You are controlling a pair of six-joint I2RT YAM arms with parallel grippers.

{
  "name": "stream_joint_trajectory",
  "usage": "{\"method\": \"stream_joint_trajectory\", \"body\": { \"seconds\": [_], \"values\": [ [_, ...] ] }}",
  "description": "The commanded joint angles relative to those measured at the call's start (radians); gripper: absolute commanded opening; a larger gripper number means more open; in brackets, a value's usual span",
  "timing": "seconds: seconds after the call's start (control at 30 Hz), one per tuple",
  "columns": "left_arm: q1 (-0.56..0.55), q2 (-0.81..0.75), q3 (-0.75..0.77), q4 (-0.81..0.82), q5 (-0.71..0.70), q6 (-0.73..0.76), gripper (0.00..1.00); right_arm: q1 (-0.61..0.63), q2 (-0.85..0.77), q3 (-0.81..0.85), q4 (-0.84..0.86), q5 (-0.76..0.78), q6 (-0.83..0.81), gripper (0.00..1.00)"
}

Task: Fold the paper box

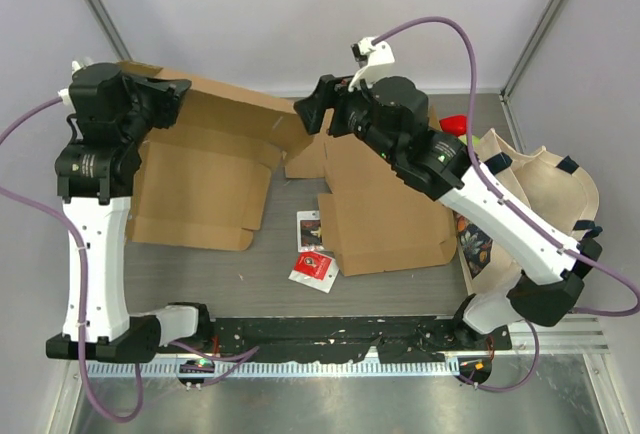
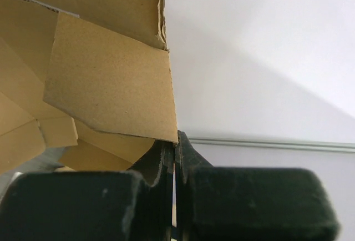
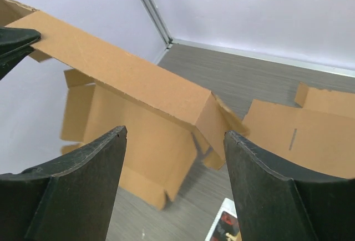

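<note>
The paper box [image 1: 205,169] is a brown cardboard blank at the left of the table, its long back panel [image 1: 240,104] lifted off the surface. My left gripper [image 1: 178,92] is shut on that panel's left end; in the left wrist view the jaws [image 2: 176,144] pinch the cardboard edge [image 2: 111,85]. My right gripper [image 1: 308,114] hangs open at the panel's right end. In the right wrist view its fingers [image 3: 175,135] stand wide apart, holding nothing, with the raised panel [image 3: 138,80] just beyond them.
A second flat cardboard blank [image 1: 385,214] lies under the right arm, also seen in the right wrist view [image 3: 310,135]. A red-and-white packet and a dark, white-edged card lie at the table's middle. A beige tote bag [image 1: 545,189] and a red object [image 1: 455,124] sit at the right.
</note>
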Motion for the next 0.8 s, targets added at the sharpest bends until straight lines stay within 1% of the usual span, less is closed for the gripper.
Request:
{"method": "stream_joint_trajectory", "body": {
  "seconds": [0.0,0.03,0.07,0.1,0.2,0.23,0.3,0.33,0.4,0.5,0.63,0.77],
  "values": [
    [0.008,-0.060,0.058,0.107,0.047,-0.145,0.00,0.001,-0.058,-0.028,0.046,-0.050,0.116,0.76],
    [0.008,-0.068,0.079,0.111,0.047,-0.156,0.00,0.002,-0.077,-0.066,0.078,-0.124,0.114,0.76],
    [0.008,-0.072,0.092,0.113,0.047,-0.173,0.00,0.002,-0.100,-0.095,0.116,-0.151,0.111,0.77],
    [0.008,-0.072,0.109,0.110,0.047,-0.179,0.00,0.011,-0.139,-0.121,0.170,-0.159,0.104,0.79],
    [0.008,-0.083,0.168,0.089,0.047,-0.225,0.00,0.024,-0.182,-0.155,0.187,-0.165,0.068,0.79],
    [0.008,-0.086,0.191,0.084,0.075,-0.237,0.00,0.033,-0.202,-0.146,0.181,-0.170,0.052,0.79],
    [0.008,-0.092,0.221,0.064,0.075,-0.268,0.00,0.040,-0.216,-0.106,0.143,-0.163,0.045,0.80],
    [0.008,-0.092,0.266,0.044,0.067,-0.278,0.00,0.039,-0.222,-0.091,0.129,-0.160,0.053,0.80],
    [0.008,-0.088,0.308,0.007,0.064,-0.318,0.00,0.039,-0.230,-0.051,0.102,-0.160,0.070,0.80],
    [0.008,-0.095,0.357,0.033,0.080,-0.378,0.00,0.044,-0.250,-0.034,0.106,-0.160,0.078,0.80],
    [0.008,-0.100,0.377,0.038,0.075,-0.406,0.00,0.045,-0.273,-0.035,0.126,-0.186,0.045,0.80],
    [0.008,-0.112,0.302,0.012,0.060,-0.421,0.00,0.045,-0.267,-0.032,0.111,-0.182,-0.007,0.80]
  ]
}}
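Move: The left hand already pinches the paper box at its upper left corner; the box's free right end lies some 19 cm to its right, about 2 cm farther out and 8 cm lower. For the open, empty right hand that same end is roughly 6 cm ahead, 4 cm left and 6 cm below. Deep below on the table, the second cardboard sheet lies about 13 cm right of the right hand and 2 cm back, the photo card 11 cm back and 3 cm left. Keeping its pinch on the corner, the left hand hoists the paper box about 17 cm up and 12 cm back towards the base, tipping its fingertips up and rolling its right side upward, some 30 degrees of turn in all. The right hand, still open, first backs off nearly level and then climbs too, ending about 10 cm back, 10 cm higher and 4 cm to the right, turning slightly counter-clockwise with its gap still facing the box's right end. ##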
